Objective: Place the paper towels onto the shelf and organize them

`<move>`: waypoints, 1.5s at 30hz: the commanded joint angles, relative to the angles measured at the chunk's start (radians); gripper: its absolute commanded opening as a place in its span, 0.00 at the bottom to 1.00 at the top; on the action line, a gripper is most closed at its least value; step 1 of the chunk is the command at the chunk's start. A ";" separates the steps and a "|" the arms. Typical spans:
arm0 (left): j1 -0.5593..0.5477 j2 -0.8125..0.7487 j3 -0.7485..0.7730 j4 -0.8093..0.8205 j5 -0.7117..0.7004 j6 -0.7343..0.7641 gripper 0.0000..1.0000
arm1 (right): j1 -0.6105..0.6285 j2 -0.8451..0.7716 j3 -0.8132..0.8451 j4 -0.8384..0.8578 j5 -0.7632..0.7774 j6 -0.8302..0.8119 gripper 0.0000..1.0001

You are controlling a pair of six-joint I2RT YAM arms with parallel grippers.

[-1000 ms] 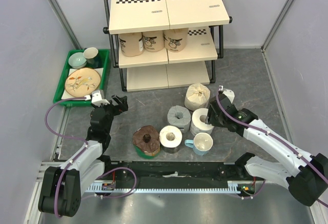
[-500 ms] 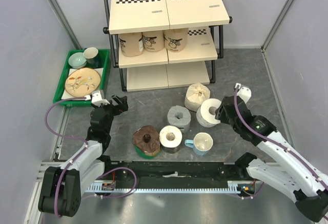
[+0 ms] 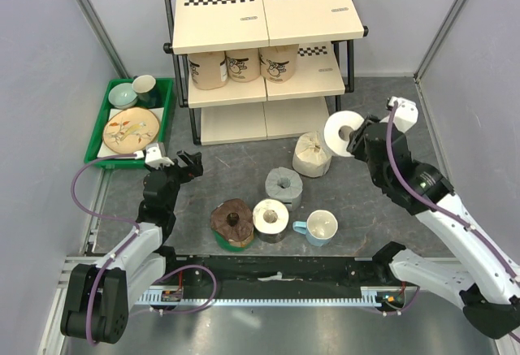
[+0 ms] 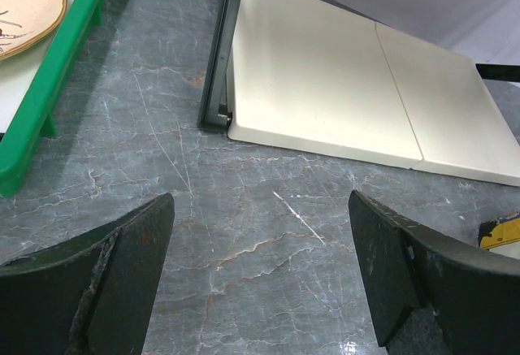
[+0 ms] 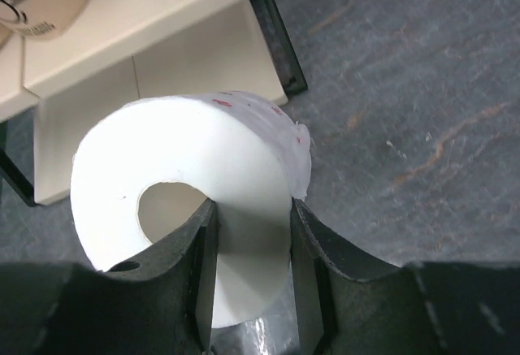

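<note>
My right gripper (image 3: 358,137) is shut on a white paper towel roll (image 3: 342,132), held in the air just right of the shelf (image 3: 268,14) at its lower tiers. In the right wrist view one finger (image 5: 197,245) sits inside the core of the roll (image 5: 183,168) and the other presses its outer wall. Three tan rolls (image 3: 242,65) stand on the middle tier. On the floor are a cream roll (image 3: 312,154), a grey roll (image 3: 283,186), a white roll (image 3: 270,218) and a dark brown roll (image 3: 233,220). My left gripper (image 3: 188,165) (image 4: 260,205) hangs open over bare floor, left of these.
A white mug with a blue handle (image 3: 320,227) stands beside the floor rolls. A green tray (image 3: 104,127) of dishes lies at the left, and its rim (image 4: 49,99) shows in the left wrist view. The shelf's bottom board (image 4: 325,95) lies ahead of the left gripper. Grey walls close in both sides.
The right gripper closed on the white roll beside the mug, lifted it, and carried it back and to the right toward the shelf. The left arm stayed still.
</note>
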 commanded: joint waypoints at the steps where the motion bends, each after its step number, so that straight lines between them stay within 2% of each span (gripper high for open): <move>1: 0.000 -0.003 0.013 0.038 -0.008 -0.021 0.95 | 0.004 0.064 0.117 0.198 0.076 -0.096 0.28; 7: 0.000 -0.006 0.010 0.038 -0.010 -0.021 0.95 | -0.013 0.197 0.230 0.349 0.086 -0.199 0.28; 12: 0.000 -0.008 0.010 0.037 -0.010 -0.021 0.95 | -0.070 0.289 0.315 0.442 -0.011 -0.229 0.27; 16: 0.000 -0.008 0.010 0.038 -0.010 -0.022 0.95 | -0.149 0.374 0.370 0.472 -0.100 -0.225 0.27; 23: 0.000 -0.006 0.010 0.037 -0.011 -0.022 0.95 | -0.179 0.529 0.456 0.504 -0.163 -0.289 0.28; 32: 0.000 -0.008 0.010 0.038 -0.013 -0.024 0.95 | -0.203 0.607 0.516 0.533 -0.217 -0.297 0.28; 45: 0.000 -0.006 0.012 0.038 -0.013 -0.022 0.95 | -0.240 0.647 0.511 0.568 -0.252 -0.268 0.28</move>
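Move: The right hand holds the white roll, and the free right end of the middle shelf lies some 21 cm ahead and 8 cm to its left, about level with it. The last tan roll stands about 10 cm left of that gap, the rack's right upright is about 15 cm straight ahead of the hand, and the cream roll is on the table 3 cm ahead, 9 cm left and some 20 cm below. From the left hand the gap is about 18 cm ahead, 33 cm right and 17 cm higher. Still pinching the white roll by its right side, the right hand carries it about 20 cm forward towards the free end of the middle shelf, first climbing some 9 cm while its fingers tip up by 10 to 15 degrees. It then sinks 2 to 3 cm as it edges left to about 5 cm from where it began, and eases slowly on inwards beneath the upper shelf's front edge, beside the last tan roll, its grip unchanged. ##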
